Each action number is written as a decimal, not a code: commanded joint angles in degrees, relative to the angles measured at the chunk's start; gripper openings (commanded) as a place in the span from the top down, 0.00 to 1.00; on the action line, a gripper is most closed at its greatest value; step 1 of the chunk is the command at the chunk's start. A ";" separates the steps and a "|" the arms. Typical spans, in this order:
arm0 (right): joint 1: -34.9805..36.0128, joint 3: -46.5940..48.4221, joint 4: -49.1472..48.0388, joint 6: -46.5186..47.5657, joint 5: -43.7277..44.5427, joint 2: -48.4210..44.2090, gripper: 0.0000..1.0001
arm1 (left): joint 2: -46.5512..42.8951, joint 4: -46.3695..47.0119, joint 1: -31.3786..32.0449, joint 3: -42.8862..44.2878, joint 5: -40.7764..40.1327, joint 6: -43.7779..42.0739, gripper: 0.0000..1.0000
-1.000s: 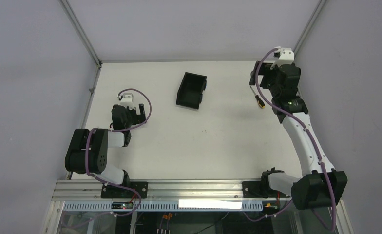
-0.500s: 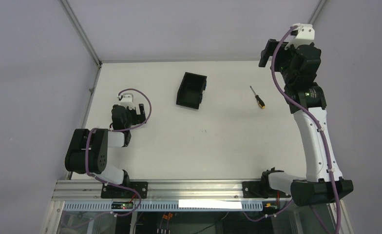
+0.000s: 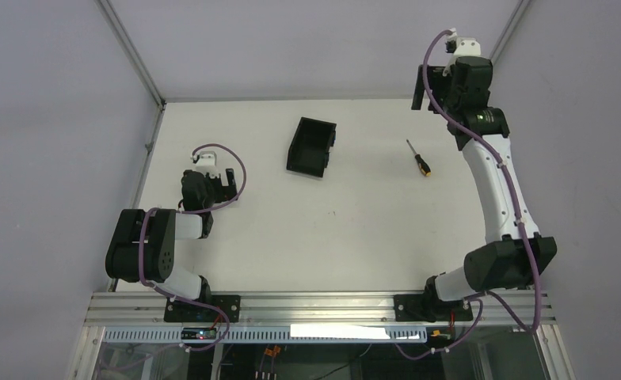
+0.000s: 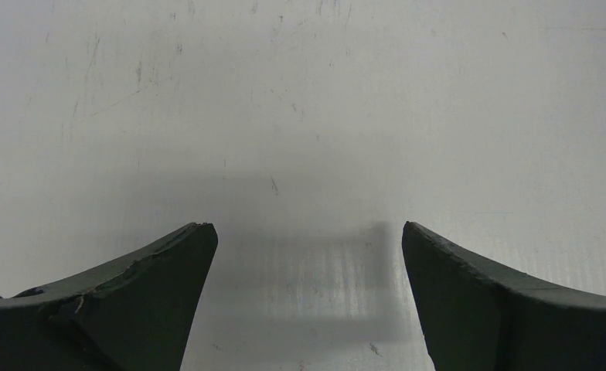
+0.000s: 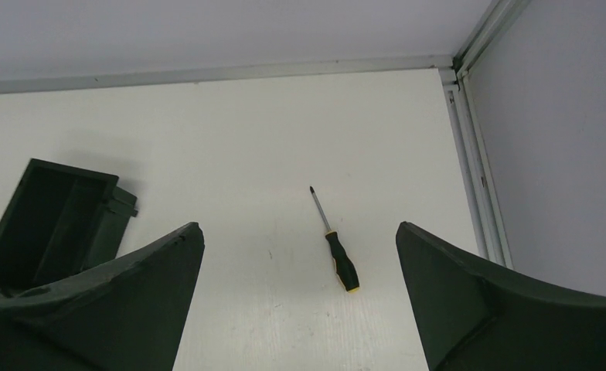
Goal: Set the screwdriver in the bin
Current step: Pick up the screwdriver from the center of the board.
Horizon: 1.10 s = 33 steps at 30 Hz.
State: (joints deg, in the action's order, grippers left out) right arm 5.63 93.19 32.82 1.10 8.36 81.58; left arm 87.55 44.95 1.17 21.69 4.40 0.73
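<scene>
The screwdriver point(image 3: 419, 157) lies flat on the white table at the back right, its thin shaft pointing away and its black handle with a yellow end nearer. The black bin point(image 3: 311, 146) rests to its left, open side up, with nothing visible inside. My right gripper point(image 3: 424, 93) is raised high over the table's far right corner, open and holding nothing. In the right wrist view the screwdriver point(image 5: 335, 247) shows far below between the spread jaws of that gripper point(image 5: 297, 226), and the bin point(image 5: 52, 224) sits at the left. My left gripper point(image 3: 228, 178) rests low at the left, open.
The left wrist view shows only scuffed white table between the left gripper point(image 4: 307, 225) fingers. Grey walls and aluminium frame posts point(image 3: 493, 55) close in the back and sides. An aluminium rail point(image 5: 470, 154) runs along the table's right edge.
My right arm has lifted from just beside the screwdriver up toward the back corner, then swung slightly left. The screwdriver stayed on the table. The left arm has not moved.
</scene>
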 commanded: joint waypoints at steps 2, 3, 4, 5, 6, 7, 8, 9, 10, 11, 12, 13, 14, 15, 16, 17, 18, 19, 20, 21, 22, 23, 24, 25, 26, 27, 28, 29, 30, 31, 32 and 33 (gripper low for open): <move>-1.68 -0.87 0.01 0.60 -0.82 5.49 0.01 | -1.16 1.65 0.50 0.02 -1.16 0.23 0.01; -2.07 -1.41 -0.29 0.49 -0.95 6.80 0.01 | -1.15 1.61 0.46 0.02 -1.16 0.23 0.01; -2.38 -1.95 -0.55 0.34 -0.97 7.95 0.01 | -1.17 1.63 0.50 0.02 -1.16 0.23 0.01; -2.79 -2.79 -0.89 0.24 -0.90 8.99 0.01 | -1.15 1.63 0.50 0.02 -1.11 0.23 0.01; -3.08 -3.53 -1.20 0.03 -0.70 10.17 0.01 | -1.15 1.63 0.50 0.02 -1.15 0.23 0.01; -3.25 -4.26 -1.60 -0.10 -0.45 11.51 0.01 | -1.15 1.63 0.50 0.02 -1.20 0.23 0.01; -3.38 -5.23 -2.07 -0.21 -0.31 12.16 0.01 | -1.15 1.63 0.50 0.02 -1.22 0.23 0.01; -3.53 -6.17 -2.71 -0.29 -0.11 12.91 0.01 | -1.15 1.63 0.50 0.02 -1.21 0.23 0.01; -3.61 -7.16 -3.53 -0.50 0.10 13.63 0.01 | -1.17 1.59 0.50 0.02 -1.17 0.23 0.01; -3.87 -8.08 -4.22 -0.69 0.20 14.75 0.01 | -1.20 1.63 0.50 0.02 -1.11 0.23 0.01; -4.09 -8.83 -4.78 -0.86 0.17 15.49 0.01 | -1.16 1.59 0.50 0.02 -1.15 0.23 0.01; -4.44 -9.50 -5.25 -1.01 -0.19 16.40 0.01 | -1.15 1.61 0.50 0.02 -1.15 0.23 0.01; -4.83 -9.97 -5.49 -1.01 -0.59 17.45 0.01 | -1.15 1.63 0.50 0.02 -1.17 0.23 0.01; -5.17 -10.21 -5.57 -1.67 -1.07 18.55 0.01 | -1.15 1.63 0.50 0.02 -1.15 0.23 0.01; -5.42 -10.50 -5.57 -2.71 -1.67 19.80 0.01 | -1.15 1.63 0.48 0.02 -1.15 0.23 0.01; -5.45 -10.59 -5.57 -3.16 -2.28 21.04 0.01 | -1.15 1.63 0.45 0.02 -1.13 0.23 0.01; -5.45 -10.77 -5.57 -3.51 -2.87 22.19 0.01 | -1.15 1.62 0.49 0.02 -1.15 0.23 0.01; -6.66 -10.88 -5.61 -3.82 -3.67 23.40 0.01 | -1.15 1.63 0.50 0.02 -1.15 0.23 0.01; -7.09 -10.96 -5.61 -4.21 -4.41 24.43 0.01 | -1.15 1.63 0.50 0.02 -1.22 0.23 0.01; -7.38 -11.19 -5.76 -4.61 -4.87 25.48 0.01 | -1.20 1.67 0.50 0.02 -1.20 0.23 0.01; -7.65 -11.34 -6.01 -4.95 -5.03 26.38 0.03 | -1.16 1.64 0.46 0.02 -1.20 0.23 0.01; -7.85 -11.48 -6.20 -5.23 -5.26 27.10 0.04 | -1.16 1.59 0.50 0.02 -1.15 0.23 0.01; -8.05 -11.73 -6.39 -5.50 -5.36 27.85 0.06 | -1.15 1.63 0.50 0.02 -1.16 0.23 0.01; -8.20 -11.81 -6.57 -5.73 -5.37 28.72 0.08 | -1.15 1.63 0.50 0.02 -1.20 0.25 0.01; -8.32 -11.88 -6.57 -5.82 -5.37 29.33 0.09 | -1.15 1.64 0.50 0.02 -1.21 0.24 0.01; -8.42 -11.89 -6.65 -6.00 -5.30 29.95 0.11 | -1.20 1.63 0.50 0.02 -1.16 0.23 0.01; -8.48 -11.82 -6.63 -6.04 -5.18 30.48 0.14 | -1.16 1.63 0.50 0.02 -1.16 0.23 0.01; -8.52 -11.76 -6.58 -6.04 -4.73 31.08 0.16 | -1.15 1.63 0.48 0.02 -1.15 0.23 0.01; -8.53 -11.70 -6.57 -6.03 -4.35 31.66 0.20 | -1.15 1.63 0.49 0.02 -1.16 0.23 0.01; -8.53 -11.61 -6.48 -6.03 -3.99 32.17 0.23 | -1.15 1.63 0.50 0.02 -1.15 0.23 0.01; -8.53 -11.48 -6.41 -6.09 -3.68 32.70 0.25 | -1.16 1.61 0.50 0.02 -1.20 0.23 0.01; -8.53 -11.44 -6.29 -5.99 -3.69 33.16 0.27 | -1.15 1.59 0.50 0.02 -1.17 0.23 0.01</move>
State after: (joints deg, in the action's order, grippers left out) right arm -2.81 81.06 28.49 -3.99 4.12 113.67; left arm 87.55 44.95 1.17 21.69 4.40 0.73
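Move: The screwdriver lies far beneath my right hand, about 34 cm down, its middle some 6 cm ahead and 3 cm to the right, with the handle end nearer me and farther right. The black bin stands about 33 cm to the left of my right hand, some 8 cm ahead and 32 cm lower. From my idle left hand the screwdriver is roughly 63 cm to the right, 11 cm ahead and a few centimetres down. I plunge my right hand about 32 cm down towards the screwdriver's handle, easing a few centimetres forward at first and drifting some 5 cm right on the way. I tip the wrist some 40 degrees so the fingers point steeply down, and near the bottom I start narrowing the wide-open fingers, stopping just short of the handle. ##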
